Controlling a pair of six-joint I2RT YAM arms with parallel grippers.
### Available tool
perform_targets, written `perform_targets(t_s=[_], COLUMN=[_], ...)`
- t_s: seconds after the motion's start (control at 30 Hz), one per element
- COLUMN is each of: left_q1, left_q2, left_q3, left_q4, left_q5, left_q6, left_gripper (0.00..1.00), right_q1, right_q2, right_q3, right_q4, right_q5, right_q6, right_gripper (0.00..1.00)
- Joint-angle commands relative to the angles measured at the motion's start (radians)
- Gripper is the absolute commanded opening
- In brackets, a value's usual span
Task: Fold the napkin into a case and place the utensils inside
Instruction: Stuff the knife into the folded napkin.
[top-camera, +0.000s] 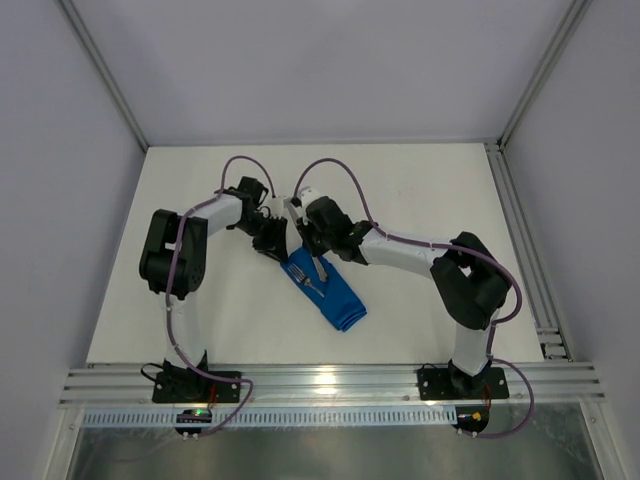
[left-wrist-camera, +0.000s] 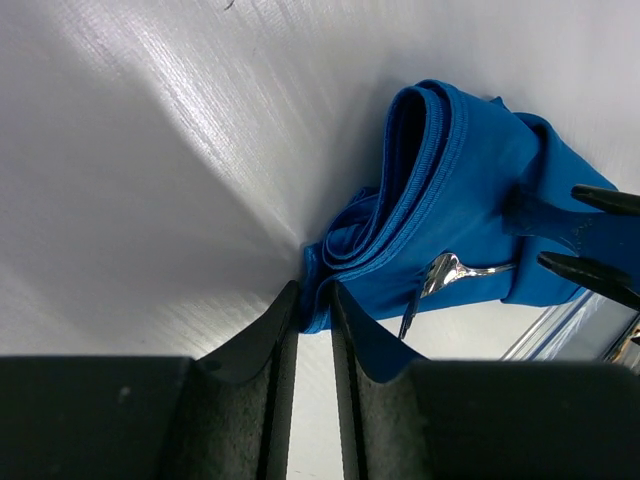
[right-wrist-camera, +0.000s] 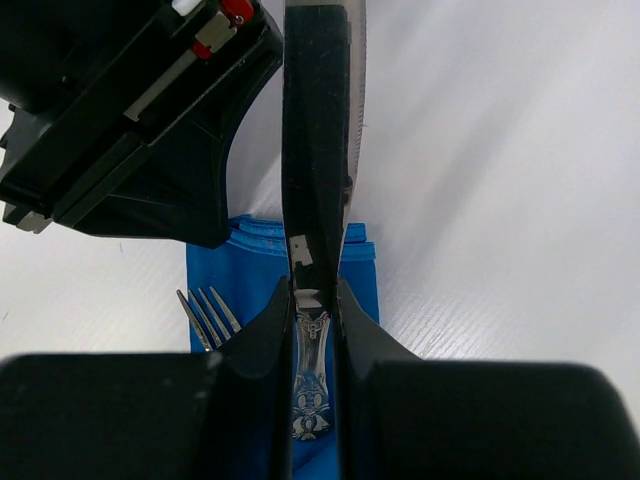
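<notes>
The napkin lies folded into a narrow blue case, slanting across the table's middle. The silver fork rests on top of it, tines toward its upper end. My left gripper is at that upper end, fingers pinched on a layered edge of the cloth. My right gripper is shut on the knife's patterned silver handle. The dark knife points out past the fingertips, above the case's end. In the top view the left gripper and the right gripper stand close together.
The left gripper's black body sits just ahead and left of the knife blade. The right gripper's fingers show at the right of the left wrist view. White table surrounds the case; a metal rail runs along the near edge.
</notes>
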Motion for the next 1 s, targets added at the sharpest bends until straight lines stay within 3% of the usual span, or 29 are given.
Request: perform_targets(t_s=[0.0,0.17,0.27,0.6,0.97], left_q1=[-0.009,-0.009,-0.009,-0.009,-0.006], left_q2=[0.043,0.048,0.048,0.043,0.017], left_q3=[0.011,0.011,0.011,0.014,-0.014], left_q4=[-0.008,-0.012,-0.009,0.031,0.086], left_q5=[-0.011,-0.008,-0.008,0.026,0.039], left_q6=[0.002,0.007,0.011,-0.016,-0.054], left_gripper=[0.2,0.13,0.0,0.0,0.0], right_q1=[0.003,0.008,0.014,0.07,0.1], right_q2=[-0.001,0.003,0.003,0.007,0.008], right_q3=[0.019,0.021,0.021,0.011,-0.021], right_q4=[0.029,0.026,0.029,-0.109,-0.236], right_q5=[0.02,0.023,0.02,0.089,0.129], right_q6=[-0.021,-0.024,-0.025,-0.1,-0.047], right_gripper=[0.04,0.04,0.04,0.04,0.04])
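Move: Just at the left fingertips, some 1 cm below them, lies the napkin's forward-left corner; the fork's middle is about 6 cm back and 4 cm right of that hand, 1 cm lower. The right hand holds the knife, blade up and handle down. From this hand the pocket mouth is roughly 9 cm back, 5 cm right and 8 cm below, and the fork's middle about 8 cm back, 1 cm right. Closing fully on the napkin's forward-left corner, the left fingers pinch it while that hand eases about 1 cm to its right. The right hand first waits with the knife still gripped, then draws back about 3 cm and sinks some 1.5 cm, rolling its left side down about 10 degrees, taking the handle end towards the pocket mouth beside the fork. ##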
